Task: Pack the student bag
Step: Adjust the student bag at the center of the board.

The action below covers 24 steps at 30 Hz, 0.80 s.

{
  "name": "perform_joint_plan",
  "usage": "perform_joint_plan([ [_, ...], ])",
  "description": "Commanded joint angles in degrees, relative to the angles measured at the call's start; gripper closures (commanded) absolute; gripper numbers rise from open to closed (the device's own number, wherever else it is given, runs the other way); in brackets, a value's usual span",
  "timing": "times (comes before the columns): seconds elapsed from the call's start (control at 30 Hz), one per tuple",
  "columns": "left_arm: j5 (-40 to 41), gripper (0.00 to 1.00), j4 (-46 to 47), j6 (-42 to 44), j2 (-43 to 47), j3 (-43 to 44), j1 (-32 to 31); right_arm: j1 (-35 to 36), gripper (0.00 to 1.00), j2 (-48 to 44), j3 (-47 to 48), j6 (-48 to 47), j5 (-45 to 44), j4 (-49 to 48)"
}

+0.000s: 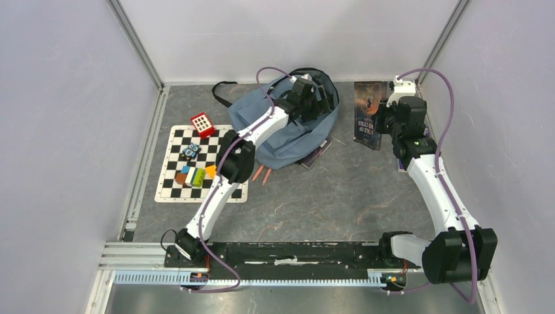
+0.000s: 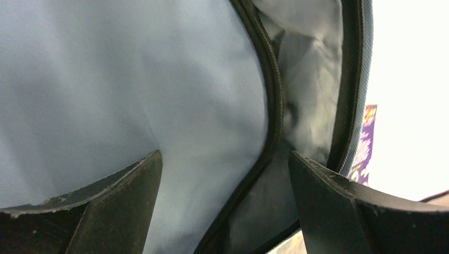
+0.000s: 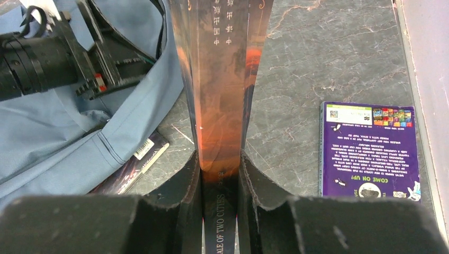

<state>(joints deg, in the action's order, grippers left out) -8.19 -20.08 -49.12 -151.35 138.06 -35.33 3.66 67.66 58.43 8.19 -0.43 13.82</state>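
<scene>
The blue-grey student bag point(image 1: 288, 127) lies at the back middle of the floor with its main opening facing the back. My left gripper point(image 1: 313, 91) is open at that opening. In the left wrist view its gripper point(image 2: 225, 159) straddles the dark zipper edge point(image 2: 272, 100), with blue fabric point(image 2: 132, 79) and the grey lining point(image 2: 312, 69) between the spread fingers. My right gripper point(image 1: 397, 124) is shut on a dark orange book, "A Tale of Two Cities" point(image 1: 368, 114), holding it by the spine point(image 3: 219, 106) to the right of the bag point(image 3: 79, 132).
A purple booklet point(image 3: 369, 151) lies flat by the right wall. A dark book point(image 3: 132, 166) sticks out from under the bag. A chequered mat point(image 1: 173, 167) with a red block point(image 1: 202, 123) and small toys point(image 1: 194, 175) lies at the left. Orange pencils point(image 1: 262, 173) lie beside it.
</scene>
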Motion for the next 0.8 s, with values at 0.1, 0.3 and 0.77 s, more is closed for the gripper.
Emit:
perform_joint_plan([
  [0.1, -8.32, 0.08, -5.86, 21.57, 10.43, -10.41, -4.65, 0.19, 1.00, -3.57, 0.57, 0.33, -0.30, -10.78],
  [0.3, -9.04, 0.08, -2.28, 37.14, 28.50, -33.39, -5.61, 0.21, 1.00, -3.23, -0.02, 0.23, -0.44, -10.86],
  [0.77, 0.09, 0.03, -1.33, 35.14, 35.91, -37.08, -8.09, 0.18, 1.00, -4.52, 1.37, -0.37, -2.00, -10.42],
])
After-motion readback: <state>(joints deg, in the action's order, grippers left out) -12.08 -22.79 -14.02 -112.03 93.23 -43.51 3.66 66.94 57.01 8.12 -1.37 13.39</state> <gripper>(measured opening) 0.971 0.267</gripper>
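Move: The student bag lies under the left hand, whose open fingers are at the folds of its mouth. Its middle is about 14 cm to the left, 6 cm back and 3 cm lower. The dark booklet sticking out from under the bag is about 19 cm back, 5 cm left and 8 cm below. The Two Cities book is roughly 12 cm right, 5 cm back and 8 cm higher. From the right hand, the bag's middle lies about 28 cm left, 3 cm ahead and 20 cm below. Back towards its base the left hand sweeps quickly, about 18 cm, dragging the mouth end of the bag with its spread fingers. It dips slightly at first, then rises and veers a little left as the wrist swings some 30 degrees clockwise and its left side rolls up. The fingers stay wide open; the right hand keeps still, still pinching the Two Cities book. ##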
